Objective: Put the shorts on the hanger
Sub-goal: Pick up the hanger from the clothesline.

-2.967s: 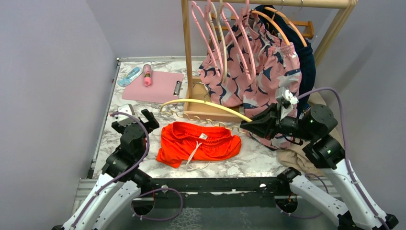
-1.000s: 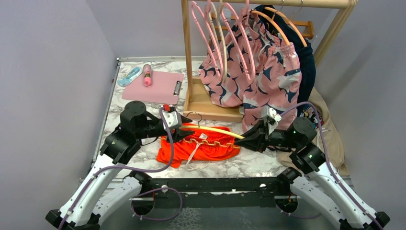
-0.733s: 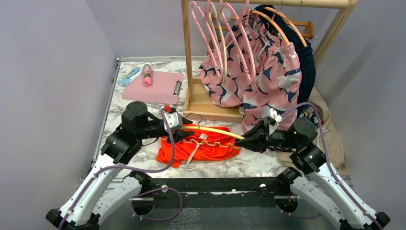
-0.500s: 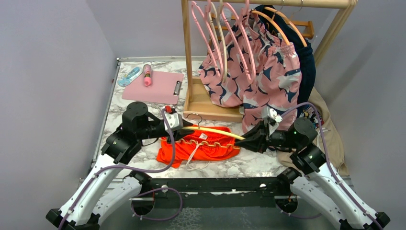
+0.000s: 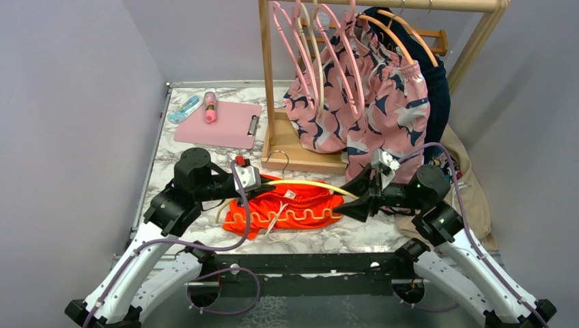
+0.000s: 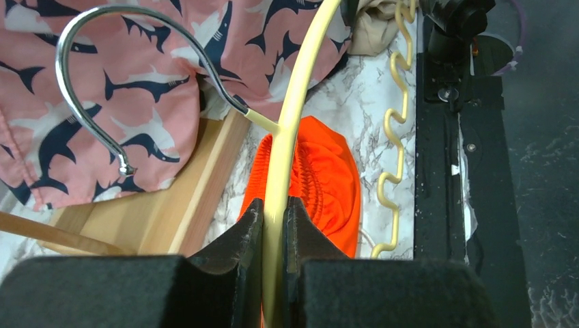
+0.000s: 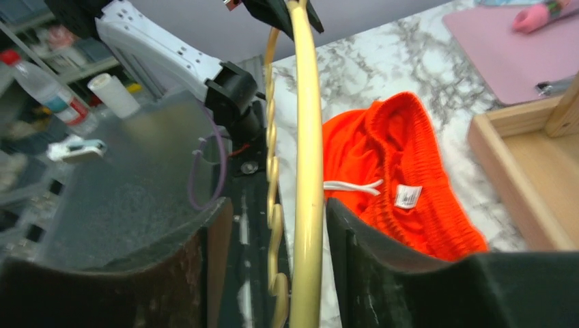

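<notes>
The orange-red shorts (image 5: 300,201) lie flat on the marble table between the arms, with the white drawstring toward the near edge. The pale-yellow hanger (image 5: 311,183) is held well above them, its wavy lower bar (image 5: 287,217) across the shorts' near part and its metal hook (image 5: 275,159) pointing to the rack. My left gripper (image 5: 262,183) is shut on the hanger's upper bar near the hook; in the left wrist view the bar (image 6: 300,89) is pinched at the gripper (image 6: 274,212) over the shorts (image 6: 328,184). My right gripper (image 5: 356,198) is open. In the right wrist view the hanger (image 7: 307,137) passes between the gripper's (image 7: 276,225) spread fingers, with the shorts (image 7: 396,164) below.
A wooden clothes rack (image 5: 267,82) stands behind, carrying pink hangers (image 5: 290,41) and pink shark-pattern shorts (image 5: 382,116); its base tray (image 5: 300,156) lies just beyond the shorts. A pink clipboard (image 5: 218,123) and a pink bottle (image 5: 209,107) lie far left. A beige garment (image 5: 471,191) lies at the right.
My left gripper has shut on the hanger's upper bar near the hook and my right gripper has opened. The hanger has tipped, so its wavy bar has swung toward the near edge of the shorts.
</notes>
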`<act>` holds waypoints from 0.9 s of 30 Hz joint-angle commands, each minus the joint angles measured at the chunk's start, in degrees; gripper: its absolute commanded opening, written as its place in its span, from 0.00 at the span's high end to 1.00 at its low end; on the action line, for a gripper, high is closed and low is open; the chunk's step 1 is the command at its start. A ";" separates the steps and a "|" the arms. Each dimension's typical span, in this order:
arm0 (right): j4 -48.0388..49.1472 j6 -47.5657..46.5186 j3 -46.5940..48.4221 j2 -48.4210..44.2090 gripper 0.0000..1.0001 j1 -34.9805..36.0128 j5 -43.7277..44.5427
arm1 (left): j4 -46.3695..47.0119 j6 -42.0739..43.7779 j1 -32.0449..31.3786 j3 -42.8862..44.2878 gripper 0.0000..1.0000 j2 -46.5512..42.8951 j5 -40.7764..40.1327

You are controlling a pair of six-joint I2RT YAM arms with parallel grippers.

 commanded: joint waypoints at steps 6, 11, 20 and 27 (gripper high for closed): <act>-11.69 0.25 16.06 9.31 0.23 0.58 3.07 | 5.17 -1.12 -0.26 -2.70 1.00 -0.71 -2.51; -13.65 2.80 21.75 12.95 0.22 0.58 2.06 | 9.35 -2.99 -0.29 -5.12 1.00 -0.87 -1.96; -15.27 4.69 24.58 20.98 0.23 0.92 0.93 | 19.18 -7.94 -1.82 -7.91 1.00 2.52 3.08; -13.87 5.04 23.93 23.97 0.23 1.52 1.10 | 21.75 -5.41 -8.46 -7.32 1.00 6.50 -2.57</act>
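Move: My left hand pinches the yellow hanger's left shoulder. From that hand the hook's neck is about 3 cm right and 1 cm ahead, level with my fingers; the orange shorts' middle lies some 2 cm right, level fore and aft, 26 cm below, and the wooden tray's front rail 14 cm ahead, 6 cm right. From my right hand, already loosening on the other shoulder, the neck is some 9 cm left and 4 cm ahead. I spread my right fingers wide, let go of the hanger's right shoulder, and lift that hand about 7 cm while easing forward. Then I bring it back down some 3 cm, going on forward and left towards the hook's neck and tipping it about 15 degrees. My left hand keeps its pinch, sinks about 3 cm, then carries the hanger a similar distance right. ##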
